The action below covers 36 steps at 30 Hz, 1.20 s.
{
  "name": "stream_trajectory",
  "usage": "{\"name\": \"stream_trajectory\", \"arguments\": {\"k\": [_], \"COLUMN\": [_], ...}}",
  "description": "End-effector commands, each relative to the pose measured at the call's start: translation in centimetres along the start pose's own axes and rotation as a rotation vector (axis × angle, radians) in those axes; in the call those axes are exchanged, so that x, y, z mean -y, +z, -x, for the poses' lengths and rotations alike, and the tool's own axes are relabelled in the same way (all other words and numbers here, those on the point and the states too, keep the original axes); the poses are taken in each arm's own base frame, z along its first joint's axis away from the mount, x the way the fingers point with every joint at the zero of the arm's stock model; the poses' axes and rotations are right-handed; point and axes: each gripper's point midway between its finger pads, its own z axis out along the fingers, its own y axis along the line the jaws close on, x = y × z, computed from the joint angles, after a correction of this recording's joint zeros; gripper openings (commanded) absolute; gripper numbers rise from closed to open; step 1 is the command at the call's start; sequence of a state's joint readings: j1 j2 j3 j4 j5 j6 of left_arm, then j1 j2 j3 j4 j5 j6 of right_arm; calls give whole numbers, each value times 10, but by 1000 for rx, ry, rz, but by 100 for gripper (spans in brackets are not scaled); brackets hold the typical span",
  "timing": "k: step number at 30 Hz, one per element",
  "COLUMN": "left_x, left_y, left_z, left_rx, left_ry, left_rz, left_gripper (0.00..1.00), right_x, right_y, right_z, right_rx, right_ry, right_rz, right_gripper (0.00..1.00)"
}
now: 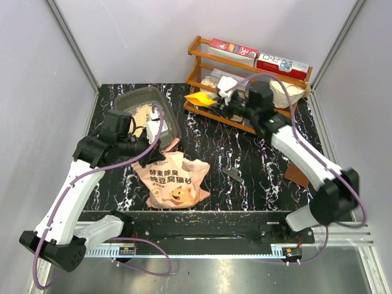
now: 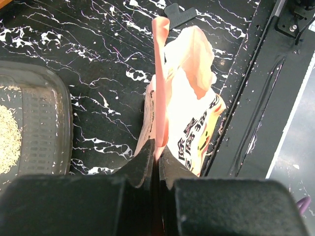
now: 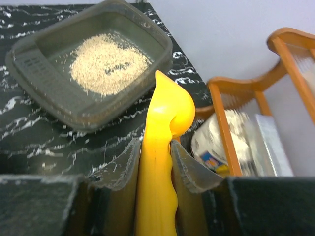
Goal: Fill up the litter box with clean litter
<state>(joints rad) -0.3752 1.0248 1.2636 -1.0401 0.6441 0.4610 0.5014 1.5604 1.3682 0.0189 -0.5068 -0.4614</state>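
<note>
The dark grey litter box [image 1: 125, 98] stands at the back left with a patch of pale beige clean litter [image 1: 144, 114] in it; both also show in the right wrist view [image 3: 34, 73], [image 3: 106, 64]. The pink bag [image 1: 174, 184] lies on the table in front of the box. My left gripper [image 1: 154, 150] is shut on the bag's top edge [image 2: 160, 78]. My right gripper [image 1: 219, 103] is shut on the yellow scoop [image 3: 160, 147] near the wooden rack, right of the box.
A wooden rack [image 1: 245, 61] with boxes and packets stands at the back right. A small dark object [image 1: 231, 176] and a brown piece [image 1: 296, 173] lie on the marble table [image 1: 245, 153]. Grey walls close in left and right.
</note>
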Motion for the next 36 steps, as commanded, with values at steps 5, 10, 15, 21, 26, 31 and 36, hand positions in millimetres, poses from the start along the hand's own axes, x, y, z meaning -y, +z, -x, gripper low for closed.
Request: {"name": "stream_trajectory", "arguments": {"k": [5, 10, 15, 21, 26, 31, 36], "left_x": [-16, -20, -23, -21, -18, -15, -13], "left_y": [-10, -6, -3, -5, -3, -4, -2], "left_z": [97, 104, 109, 111, 107, 105, 104], "left_rx": [300, 309, 315, 319, 315, 315, 312], "left_ry": [150, 135, 127, 138, 141, 146, 152], "left_rz": [12, -2, -5, -4, -13, -15, -22], "left_gripper": [0, 0, 0, 0, 0, 0, 0], "right_x": [-25, -49, -60, -69, -83, -92, -115], "right_y": [-111, -150, -170, -187, -210, -229, -254], "right_z": [-64, -111, -151, -190, -237, -260, -271], "right_rx": [-195, -285, -374, -494, -641, -729, -798], "right_ry": [-295, -489, -648, -711, -721, -727, -624], "right_rz": [22, 101, 132, 149, 198, 203, 260], "right_gripper": [0, 0, 0, 1, 10, 42, 63]}}
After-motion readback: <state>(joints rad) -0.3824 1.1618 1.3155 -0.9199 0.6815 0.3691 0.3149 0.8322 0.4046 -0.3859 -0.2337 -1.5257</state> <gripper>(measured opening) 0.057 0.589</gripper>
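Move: The yellow scoop, already in the right hand, goes to bare table about 14 cm back, 20 cm right and 28 cm below that hand. The grey clip lies some 16 cm back, 10 cm right and 29 cm below it; the brown mat 15 cm back, 37 cm right, equally low. The litter box is about 25 cm ahead, 5 cm left and 23 cm below the left hand, its held bag 3 cm back, 7 cm right, 13 cm below. The scoop is swept by the right hand away from the litter box and rack, back and right and soon steeply down, some 35 cm in all, to between clip and mat; the hand rolls over 50 degrees until its fingers point mostly down, then opens while still sinking. The bag's top stays pinched in the left hand, which pulls it about 4 cm forward and slightly right, then stays. ##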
